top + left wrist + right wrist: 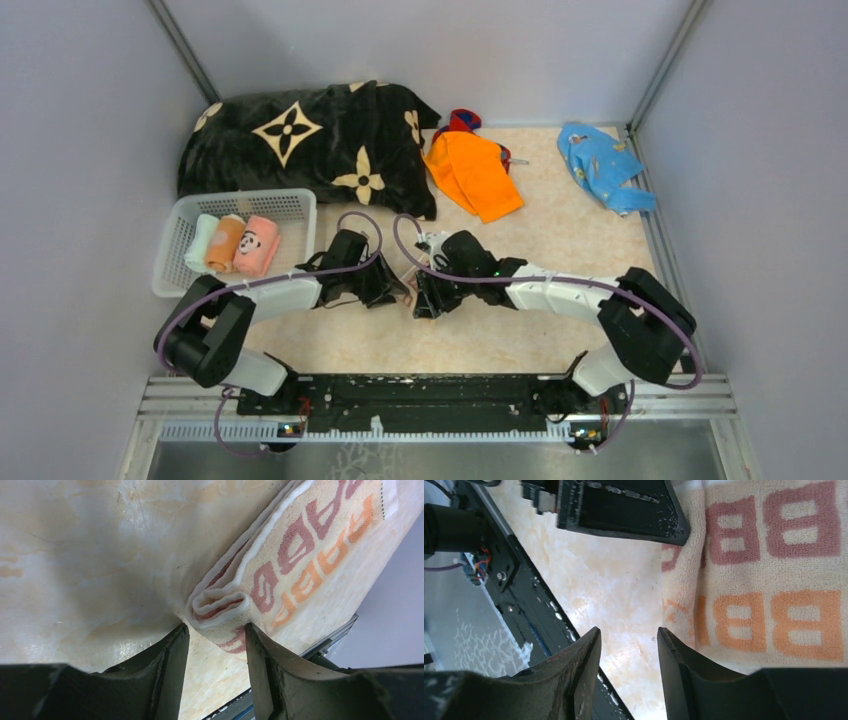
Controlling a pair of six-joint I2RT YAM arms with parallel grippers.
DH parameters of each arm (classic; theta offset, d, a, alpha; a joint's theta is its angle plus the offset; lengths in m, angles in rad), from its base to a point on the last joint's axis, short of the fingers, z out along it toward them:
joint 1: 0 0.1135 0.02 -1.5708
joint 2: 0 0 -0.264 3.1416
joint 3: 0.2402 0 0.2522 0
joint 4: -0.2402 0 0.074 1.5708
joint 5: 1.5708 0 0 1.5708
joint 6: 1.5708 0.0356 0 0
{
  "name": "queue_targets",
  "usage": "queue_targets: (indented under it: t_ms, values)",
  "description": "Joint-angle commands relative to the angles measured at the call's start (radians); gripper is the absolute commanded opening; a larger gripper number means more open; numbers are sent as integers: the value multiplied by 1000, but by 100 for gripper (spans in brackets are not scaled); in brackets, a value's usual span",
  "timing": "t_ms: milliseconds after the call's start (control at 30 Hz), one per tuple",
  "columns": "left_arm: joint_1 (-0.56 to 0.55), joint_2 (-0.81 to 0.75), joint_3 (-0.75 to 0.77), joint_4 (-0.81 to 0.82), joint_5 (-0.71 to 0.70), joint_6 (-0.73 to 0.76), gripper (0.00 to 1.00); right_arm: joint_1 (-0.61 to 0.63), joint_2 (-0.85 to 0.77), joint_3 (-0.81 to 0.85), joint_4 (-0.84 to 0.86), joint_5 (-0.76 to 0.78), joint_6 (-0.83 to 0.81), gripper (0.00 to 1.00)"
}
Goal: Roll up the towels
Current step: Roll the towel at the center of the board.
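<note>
A cream towel (310, 545) with red and orange letters lies folded on the table between the two arms. In the top view it is almost hidden under them. My left gripper (215, 627) (388, 290) has its fingertips pressed against either side of the towel's folded, curled end. My right gripper (628, 630) (426, 297) stands open over bare table, with the same towel (774, 580) just beside its right finger and nothing between the jaws. An orange towel (475, 175) lies loose at the back, on top of a red-and-teal one (462, 120).
A white basket (250, 193) at the left holds a pale green roll (203, 243), an orange roll (226, 243) and a pink panda roll (257, 247). A black flowered blanket (300, 140) lies behind it. A blue cloth (605, 165) sits at the back right.
</note>
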Motion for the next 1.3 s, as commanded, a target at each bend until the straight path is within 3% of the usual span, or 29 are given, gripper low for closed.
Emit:
queue_targets:
  t_ms: [0, 667, 833, 1100, 1267]
  values:
    - [1, 48, -48, -99, -69, 25, 53, 10, 60, 52, 60, 4, -34, 46]
    - [1, 95, -33, -111, -74, 31, 53, 37, 156, 52, -41, 157, -152, 46]
    - [0, 116, -22, -141, -79, 17, 53, 103, 174, 56, -72, 258, -207, 46]
    - [1, 129, -18, -222, -102, -38, 54, 238, 257, 96, -193, 548, -249, 46]
    - [1, 143, 2, -314, -144, -79, 54, 270, 273, 98, -221, 596, -238, 46]
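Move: The towel's rolled end, a thin roll slanting from the left hand towards the right hand, has its middle about 2 cm ahead of the right hand, 2 cm to its left and 7 cm below; the still-flat part lies some 6 cm ahead, 4 cm to the right, 8 cm down. The left gripper is about 3 cm ahead and 6 cm left, 6 cm lower. From the left hand, already straddling the roll's other tip, the roll's middle is 3 cm right, 2 cm back and 1 cm down. The right fingers come onto the near end of the towel's roll, staying about half open and straddling it, one fingertip set into the crease beside the flat part. To get there the hand sinks about 6 cm, its wrist swinging late by some 30 degrees so the fingers point more steeply down and forward. The left hand stays around the other tip of the roll, only tilting slightly. ##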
